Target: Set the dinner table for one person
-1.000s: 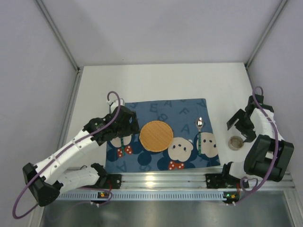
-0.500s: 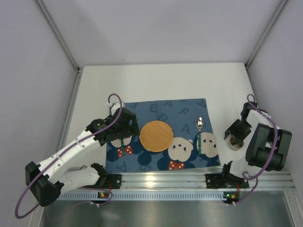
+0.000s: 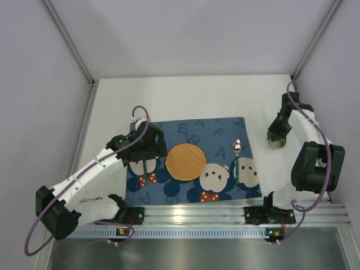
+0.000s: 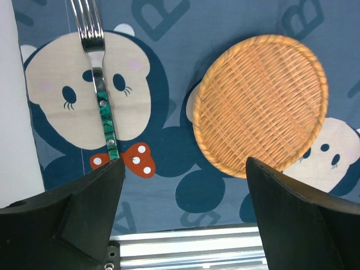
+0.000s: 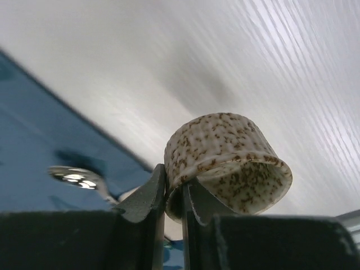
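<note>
The dinner table (image 3: 191, 95) is a white top carrying a blue mouse-print placemat (image 3: 194, 130). On the mat lie a round woven plate (image 3: 185, 162), a green-handled fork (image 3: 145, 169) to its left and a spoon (image 3: 237, 158) to its right. My right gripper (image 3: 275, 134) is shut on the wall of a small speckled cup (image 3: 277, 142), right of the mat. In the right wrist view the cup (image 5: 225, 152) is tilted, its rim pinched between the fingers (image 5: 152, 197). My left gripper (image 4: 185, 163) is open above the mat, between the fork (image 4: 101, 95) and the woven plate (image 4: 261, 104).
A ribbed aluminium rail (image 3: 191, 216) runs along the near edge, also in the left wrist view as the rail (image 4: 185, 247). Grey walls and frame posts enclose the table on three sides. The spoon (image 5: 76, 175) shows low in the right wrist view.
My right gripper closed on the speckled cup and carried it away from the near edge toward the back. The left arm shifted only slightly, its gripper still open.
</note>
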`<action>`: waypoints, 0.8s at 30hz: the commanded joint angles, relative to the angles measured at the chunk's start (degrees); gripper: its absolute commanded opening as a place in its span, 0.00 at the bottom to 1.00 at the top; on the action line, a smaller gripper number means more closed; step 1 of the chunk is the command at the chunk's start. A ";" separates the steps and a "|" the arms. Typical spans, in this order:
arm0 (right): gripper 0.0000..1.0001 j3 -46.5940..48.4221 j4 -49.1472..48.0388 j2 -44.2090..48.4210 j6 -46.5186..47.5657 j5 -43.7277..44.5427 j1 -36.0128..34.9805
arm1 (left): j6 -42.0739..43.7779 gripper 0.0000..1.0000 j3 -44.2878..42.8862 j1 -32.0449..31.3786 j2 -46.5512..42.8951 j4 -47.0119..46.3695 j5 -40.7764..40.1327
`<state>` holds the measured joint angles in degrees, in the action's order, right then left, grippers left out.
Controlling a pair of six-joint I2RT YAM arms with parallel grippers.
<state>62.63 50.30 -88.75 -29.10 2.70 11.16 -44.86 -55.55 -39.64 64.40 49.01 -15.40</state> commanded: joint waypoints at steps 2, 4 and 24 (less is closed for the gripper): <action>0.00 17.94 1.55 -4.74 -3.50 1.87 -9.98 | 2.14 0.94 -4.82 0.35 0.02 -0.33 0.19; 0.00 25.73 2.34 -8.00 -4.82 1.78 -14.21 | 2.23 0.94 -5.88 0.53 -0.24 1.43 -0.51; 0.00 42.31 6.21 -35.70 -9.04 3.63 -33.13 | -0.23 0.98 -7.73 2.37 -9.47 10.84 -7.01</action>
<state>103.70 55.44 -125.25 -37.32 3.90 -22.02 -44.91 -62.13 -37.82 56.12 58.00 -20.25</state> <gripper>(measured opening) 0.112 0.976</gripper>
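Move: The cup already hangs pinched in the right hand, clear of the bare table; its place on the mat, inside the far right corner, is about 13 cm ahead of this hand, 22 cm left and 6 cm below. The spoon's middle is 17 cm left and 4 cm back, the wicker plate some 38 cm left and 4 cm back, both about 7 cm down. From the left hand, the cup's place is about 19 cm ahead, 28 cm right and 14 cm below. The cup, still pinched by its wall, is swept fast by the right hand some 22 cm left and 13 cm forward, arching up over the mat's far right corner beyond the spoon, then lowered towards the mat with a small draw back, while the wrist turns about 25 degrees counter-clockwise. The open left hand rises and drifts left, away from the cup's place. ##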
